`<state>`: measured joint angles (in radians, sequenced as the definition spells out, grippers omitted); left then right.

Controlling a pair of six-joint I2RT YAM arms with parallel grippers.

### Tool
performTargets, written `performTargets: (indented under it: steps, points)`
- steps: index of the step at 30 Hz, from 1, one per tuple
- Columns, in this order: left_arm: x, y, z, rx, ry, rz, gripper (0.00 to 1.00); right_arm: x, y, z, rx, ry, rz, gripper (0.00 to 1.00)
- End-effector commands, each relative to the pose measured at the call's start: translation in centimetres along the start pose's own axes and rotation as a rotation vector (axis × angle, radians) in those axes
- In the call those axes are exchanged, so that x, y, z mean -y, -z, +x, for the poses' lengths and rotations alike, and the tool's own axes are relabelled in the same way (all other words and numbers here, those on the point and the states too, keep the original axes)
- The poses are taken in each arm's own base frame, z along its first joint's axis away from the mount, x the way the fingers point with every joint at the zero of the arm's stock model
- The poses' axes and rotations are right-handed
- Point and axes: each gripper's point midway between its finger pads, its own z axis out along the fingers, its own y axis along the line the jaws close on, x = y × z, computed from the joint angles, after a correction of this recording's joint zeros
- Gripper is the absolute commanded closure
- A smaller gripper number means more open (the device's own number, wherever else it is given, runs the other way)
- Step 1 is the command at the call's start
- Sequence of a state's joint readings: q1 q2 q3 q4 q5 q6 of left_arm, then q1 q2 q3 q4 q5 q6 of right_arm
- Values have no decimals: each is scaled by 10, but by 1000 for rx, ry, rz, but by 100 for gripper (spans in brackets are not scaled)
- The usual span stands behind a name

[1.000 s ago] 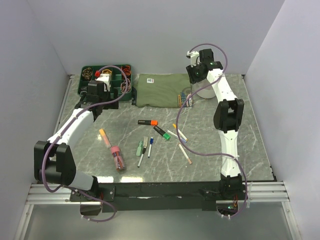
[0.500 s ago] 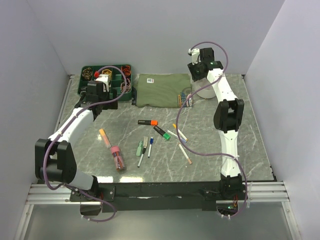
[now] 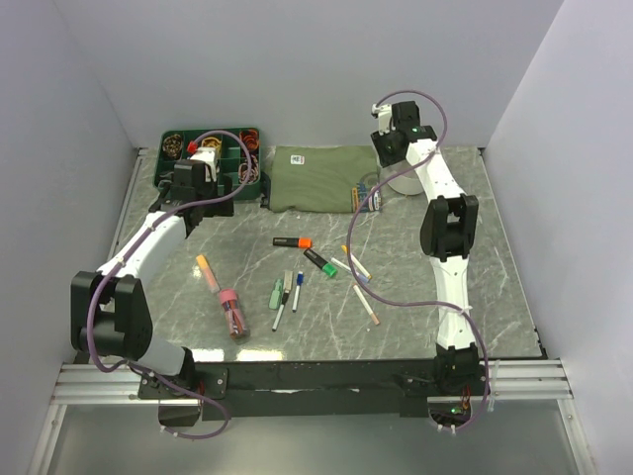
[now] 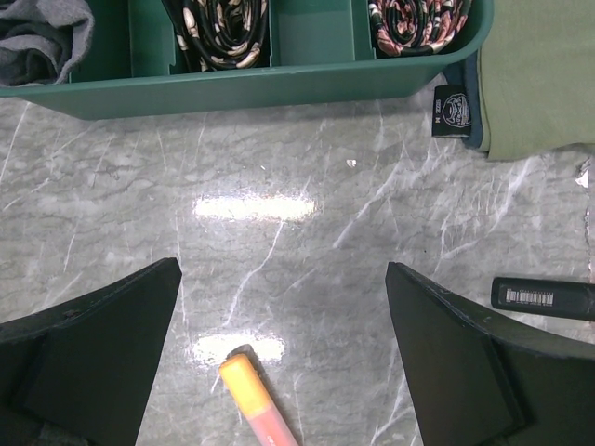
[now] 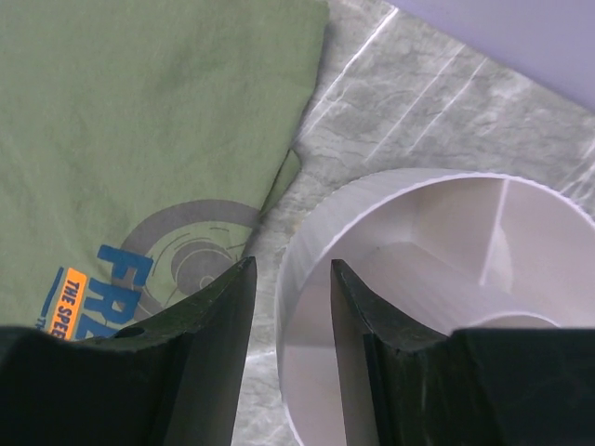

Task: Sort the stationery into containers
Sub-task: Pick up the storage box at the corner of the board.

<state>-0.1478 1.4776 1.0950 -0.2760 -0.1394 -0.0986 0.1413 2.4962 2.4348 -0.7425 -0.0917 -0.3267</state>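
Observation:
Several pens and markers lie loose mid-table: an orange-capped black marker (image 3: 293, 241), a green-capped one (image 3: 319, 262), a yellow-capped pink highlighter (image 3: 207, 272), a pink-capped clear tube (image 3: 233, 312) and thin white pens (image 3: 366, 305). The white round organiser (image 3: 404, 180) stands at the back right. My right gripper (image 3: 389, 148) hangs over it. In the right wrist view the gripper (image 5: 291, 265) is narrowly open, its jaws astride the organiser's (image 5: 418, 269) outer wall with gaps both sides. My left gripper (image 3: 186, 198) is wide open and empty. In its wrist view (image 4: 284, 268) the highlighter's yellow cap (image 4: 244, 376) lies below it.
A green divided tray (image 3: 213, 158) of bands and small items sits at the back left, also in the left wrist view (image 4: 279, 88). A folded olive cloth (image 3: 315, 178) lies between tray and organiser. A black marker's end (image 4: 544, 297) shows right of the left gripper.
My right gripper has shifted slightly back and down above the organiser. The left arm and the stationery have hardly moved.

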Motion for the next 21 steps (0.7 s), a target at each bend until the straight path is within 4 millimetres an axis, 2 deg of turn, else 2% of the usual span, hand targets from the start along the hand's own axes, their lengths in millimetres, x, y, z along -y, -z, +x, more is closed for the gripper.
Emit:
performTargets:
  steps: [1, 6, 8, 15, 17, 18, 19, 21]
  points:
    - [3, 3, -17, 37, 21, 14, 0, 6, 1, -18, 62, -29, 17, 56]
    - [3, 2, -20, 42, 20, 15, 0, 7, 1, -15, 54, -16, 26, 66]
    - [3, 2, -20, 42, 23, 16, 0, 9, 9, -20, 66, -5, 42, 72]
    - [4, 4, -16, 42, 39, 26, 1, 12, 23, -12, 31, 17, 83, 87]
    - [5, 5, -15, 42, 40, 32, 1, 13, 33, -14, 30, 11, 91, 93]
    - [6, 6, -16, 46, 42, 35, 1, 12, 33, -8, 15, 12, 90, 94]
    - [7, 8, -17, 51, 43, 42, 1, 11, 46, -13, 28, 14, 93, 97]
    - [7, 11, -15, 60, 39, 47, 1, 9, 56, -10, 19, 17, 87, 98]
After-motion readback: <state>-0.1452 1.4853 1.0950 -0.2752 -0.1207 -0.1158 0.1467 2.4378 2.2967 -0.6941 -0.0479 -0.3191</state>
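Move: The storage box's middle is about 6 cm to the right of the right hand, 1 cm back and some 5 cm lower, with its left rim lying between the half-open fingers. The folded shirt's middle is roughly 16 cm to this hand's left and 2 cm back, the yellow marker some 23 cm back and 9 cm left, both about 10 cm below. From the left hand, the box lies about 42 cm right, 18 cm ahead and 10 cm lower. The right hand sinks about 1 cm over the left wall of the storage box, one finger inside and the other on the shirt side, as its fingers start closing from about half open. Staying at that height, the fingers shut almost fully and pinch the thin wall at the rim, while the hand eases back a little over 1 cm towards the robot with hardly any turn of the wrist. ##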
